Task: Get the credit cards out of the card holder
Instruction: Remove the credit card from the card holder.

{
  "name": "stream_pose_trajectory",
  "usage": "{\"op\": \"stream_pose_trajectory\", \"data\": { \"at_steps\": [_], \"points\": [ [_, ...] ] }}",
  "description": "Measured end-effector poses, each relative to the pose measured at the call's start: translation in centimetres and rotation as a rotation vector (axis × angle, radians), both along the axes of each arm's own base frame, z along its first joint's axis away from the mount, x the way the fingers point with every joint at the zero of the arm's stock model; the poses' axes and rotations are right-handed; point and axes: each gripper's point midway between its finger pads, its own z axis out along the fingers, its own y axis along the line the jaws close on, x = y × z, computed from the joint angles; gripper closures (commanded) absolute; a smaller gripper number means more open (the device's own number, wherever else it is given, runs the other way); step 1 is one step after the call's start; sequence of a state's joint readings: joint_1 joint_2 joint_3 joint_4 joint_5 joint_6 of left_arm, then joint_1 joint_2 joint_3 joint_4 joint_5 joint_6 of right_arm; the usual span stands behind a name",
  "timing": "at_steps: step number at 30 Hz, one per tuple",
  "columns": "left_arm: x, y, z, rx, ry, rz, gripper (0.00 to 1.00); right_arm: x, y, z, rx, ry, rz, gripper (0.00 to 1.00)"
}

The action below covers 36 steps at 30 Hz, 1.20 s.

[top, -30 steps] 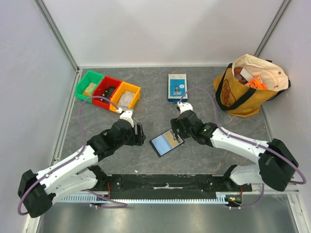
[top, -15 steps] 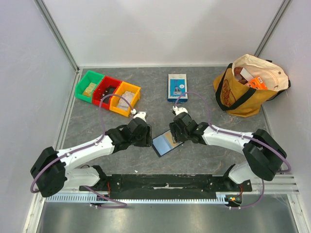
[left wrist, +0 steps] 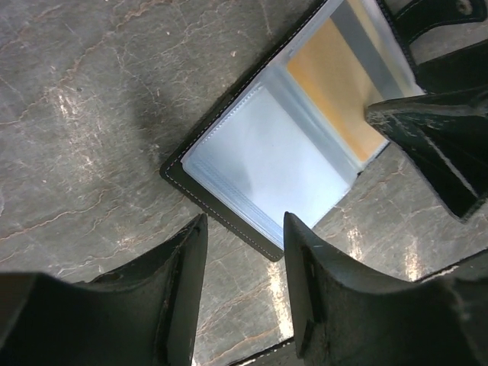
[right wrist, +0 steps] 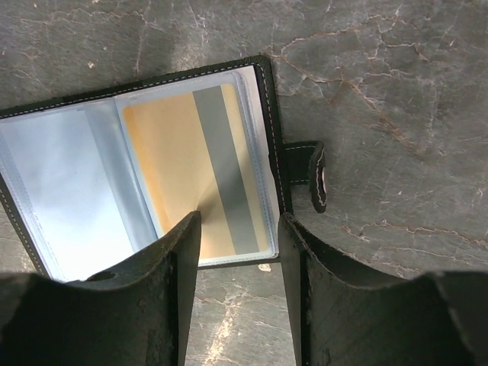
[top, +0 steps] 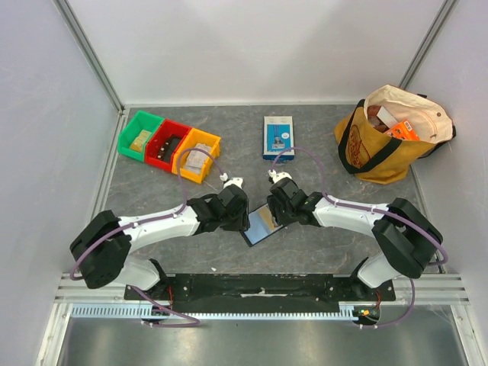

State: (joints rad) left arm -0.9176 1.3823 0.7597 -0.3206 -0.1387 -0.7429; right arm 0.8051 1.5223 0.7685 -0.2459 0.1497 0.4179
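The black card holder [top: 259,228] lies open on the table between my two grippers. Its clear pockets show in the left wrist view, where the near pocket [left wrist: 267,168] looks empty. A yellow-orange credit card [right wrist: 171,164] with a grey stripe sits in the right-hand pocket, and shows in the left wrist view too [left wrist: 339,88]. My left gripper [left wrist: 245,221] is open just above the holder's near corner, holding nothing. My right gripper [right wrist: 239,221] is open over the card pocket's near edge: one finger over the card, the other beside the rim. No other cards show.
The holder's strap with a snap [right wrist: 316,175] sticks out on its right. Green [top: 140,133], red [top: 168,142] and yellow [top: 198,152] bins stand at the back left. A blue-and-white box [top: 278,137] is at the back middle, a yellow tote bag [top: 393,133] at the back right.
Both arms have swung inward and come down at the holder from either side. Both pairs of jaws have narrowed. The holder has barely shifted.
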Motion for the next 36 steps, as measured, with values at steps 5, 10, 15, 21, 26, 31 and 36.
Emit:
{"op": "stream_pose_trajectory", "data": {
  "at_steps": [5,10,15,21,26,31,36],
  "points": [
    [-0.2,0.1,-1.8,0.033,0.042,0.014,0.56,-0.1,0.1,0.0,0.005,0.003,0.004,0.48],
    [-0.3,0.2,-2.9,0.053,0.069,0.03,0.6,-0.2,0.2,0.1,0.014,0.008,0.011,0.44],
    [-0.4,0.2,-3.3,0.058,0.085,0.046,0.67,-0.1,0.2,0.7,0.024,-0.009,0.008,0.42],
    [-0.5,0.2,-3.4,0.052,0.092,0.061,0.67,0.3,0.2,2.4,0.052,-0.056,-0.001,0.42],
    [-0.5,0.3,-3.5,0.049,0.094,0.067,0.68,0.2,0.2,2.2,0.05,-0.049,0.0,0.43],
    [-0.6,0.3,-3.6,0.049,0.096,0.069,0.69,-0.1,0.1,0.7,0.028,-0.008,0.005,0.44],
    [-0.6,0.3,-3.7,0.045,0.098,0.074,0.71,-0.5,0.2,-0.2,0.027,0.02,0.016,0.47]
  ]
}}
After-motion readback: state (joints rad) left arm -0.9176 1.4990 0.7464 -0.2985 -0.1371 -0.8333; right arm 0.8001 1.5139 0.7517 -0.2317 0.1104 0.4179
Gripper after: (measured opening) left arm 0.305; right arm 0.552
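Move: The left hand hovers over the open card holder: its left edge is centred some 2 cm to the left and 4 cm below, the clear pocket about 2 cm ahead, 2 cm right and 4 cm below. From that hand the tan credit card is roughly 5 cm ahead and 8 cm right. The right fingertips are already at the card, its middle about 2 cm ahead, 3 cm left and 1 cm lower; the clasp strap is some 3 cm ahead and 2 cm right of the right hand. Down goes the left hand, about 3.5 cm, fast at first and then easing to a stop, fingers narrowing from half open to about a third as the tips come to rest on the card holder's left margin and pocket edge. The right hand strokes back very slightly at the credit card, lifts about 2.5 cm with fingers still half open, then lowers to nearly the same spot, one tip on the card's near part, the other by the holder's right edge. ##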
